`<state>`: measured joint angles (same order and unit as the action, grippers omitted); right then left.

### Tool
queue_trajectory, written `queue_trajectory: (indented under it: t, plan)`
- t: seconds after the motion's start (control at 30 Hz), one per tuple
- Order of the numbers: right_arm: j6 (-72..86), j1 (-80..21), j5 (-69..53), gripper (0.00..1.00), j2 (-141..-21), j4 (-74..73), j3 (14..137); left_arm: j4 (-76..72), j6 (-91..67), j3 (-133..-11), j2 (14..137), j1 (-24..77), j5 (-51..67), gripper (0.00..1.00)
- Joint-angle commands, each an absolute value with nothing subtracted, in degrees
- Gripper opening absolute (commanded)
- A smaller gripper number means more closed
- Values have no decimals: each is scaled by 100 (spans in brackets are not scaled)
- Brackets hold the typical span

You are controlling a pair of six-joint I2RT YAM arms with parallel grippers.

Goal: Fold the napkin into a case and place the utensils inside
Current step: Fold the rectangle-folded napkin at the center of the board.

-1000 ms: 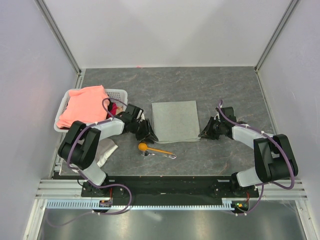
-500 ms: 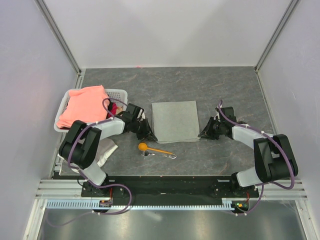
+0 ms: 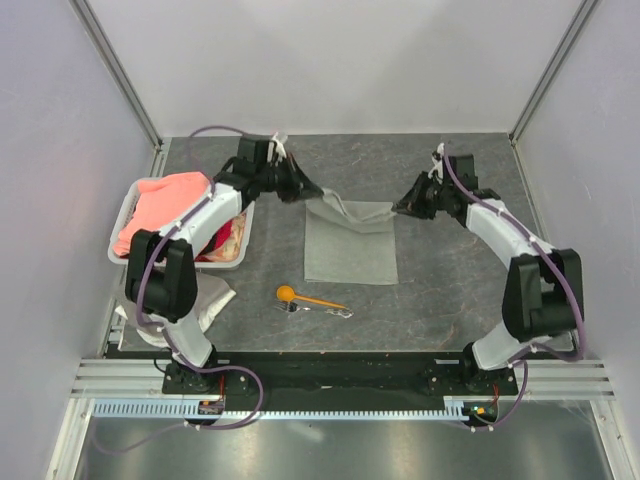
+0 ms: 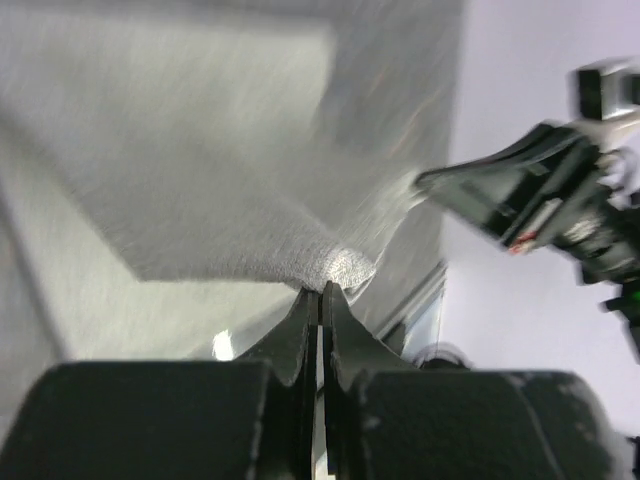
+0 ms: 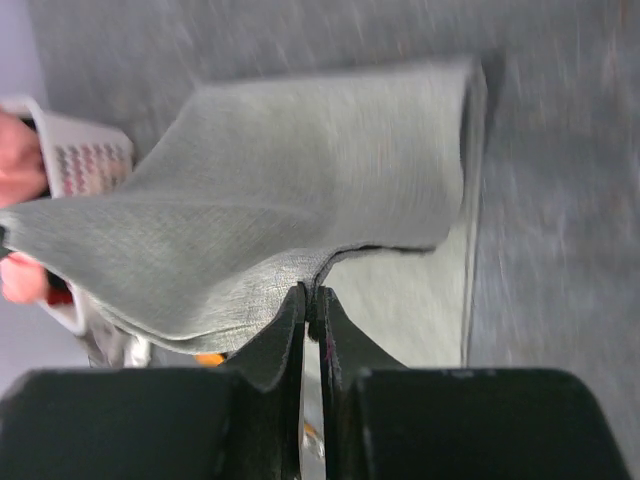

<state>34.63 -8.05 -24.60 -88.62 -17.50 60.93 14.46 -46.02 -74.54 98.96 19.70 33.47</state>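
The light grey napkin lies mid-table with its near edge lifted and carried over toward the far edge. My left gripper is shut on one corner of that edge, and my right gripper is shut on the other. In the left wrist view the left gripper pinches the cloth at its tip. The right wrist view shows the right gripper clamping the doubled napkin. The utensils lie in front of the napkin: an orange spoon and a silvery fork. No case is formed.
A white basket holding a salmon-pink cloth stands at the left, under the left arm. A whitish rag lies near the left arm's base. Walls close in the table on three sides.
The left gripper shut on the napkin's near left corner. Both grippers then lifted the near edge and carried it away from the bases toward the far edge.
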Motion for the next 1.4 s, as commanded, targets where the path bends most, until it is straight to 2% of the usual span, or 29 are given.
queue_trajectory:
  t: [0.0,0.13,0.23,0.37,0.57,0.63,0.77,1.07,1.37]
  plan:
    - [3357,-694,-2663,0,-9938,-1609,7501,1283,-4667,-8795,10791,1732,3489,2]
    - [3454,-624,-2952,0,-10905,-1512,8839,1152,-4676,-10261,12011,1469,3665,2]
    - [3541,-580,-3049,0,-11730,-1494,9833,845,-4807,-10922,12453,1354,3945,2]
    - [3726,-545,-3234,0,-12381,-1450,10895,537,-5035,-11171,12892,1266,3972,2]
    - [3779,-510,-3541,0,-12736,-1468,11356,194,-5203,-10803,12920,1248,4113,2]
    - [3753,-510,-3560,0,-12430,-1477,11137,176,-5229,-10530,12736,1248,4174,2]
    - [3762,-510,-3525,0,-11656,-1494,9700,237,-5317,-9688,12157,1239,4201,2]
    - [3393,-580,-3445,0,-10012,-1564,7068,992,-4896,-7043,10697,1274,4570,2]
    - [3032,-729,-3243,0,-9088,-1380,5248,1169,-4342,-5775,10143,1608,4623,2]
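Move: Roughly 3 cm back, 9 cm right and 15 cm below the left hand lies the middle of the napkin part still flat on the board; from the right hand it is level ahead, some 13 cm left and 12 cm down. Both hands already hold the raised edge by its two ends. The orange spoon lies about 18 cm back and 2 cm left of the left hand, the fork some 21 cm back and 1 cm left, both at board level. Swinging the held edge forward together, the left hand goes about 17 cm and the right about 20 cm, out past the napkin's far edge, fingers tipping up slightly. Both then draw back just over 20 cm and sink towards the board, fingers tipping down again, ending somewhat nearer the base and lower than they began; both keep their pinch on the cloth. ##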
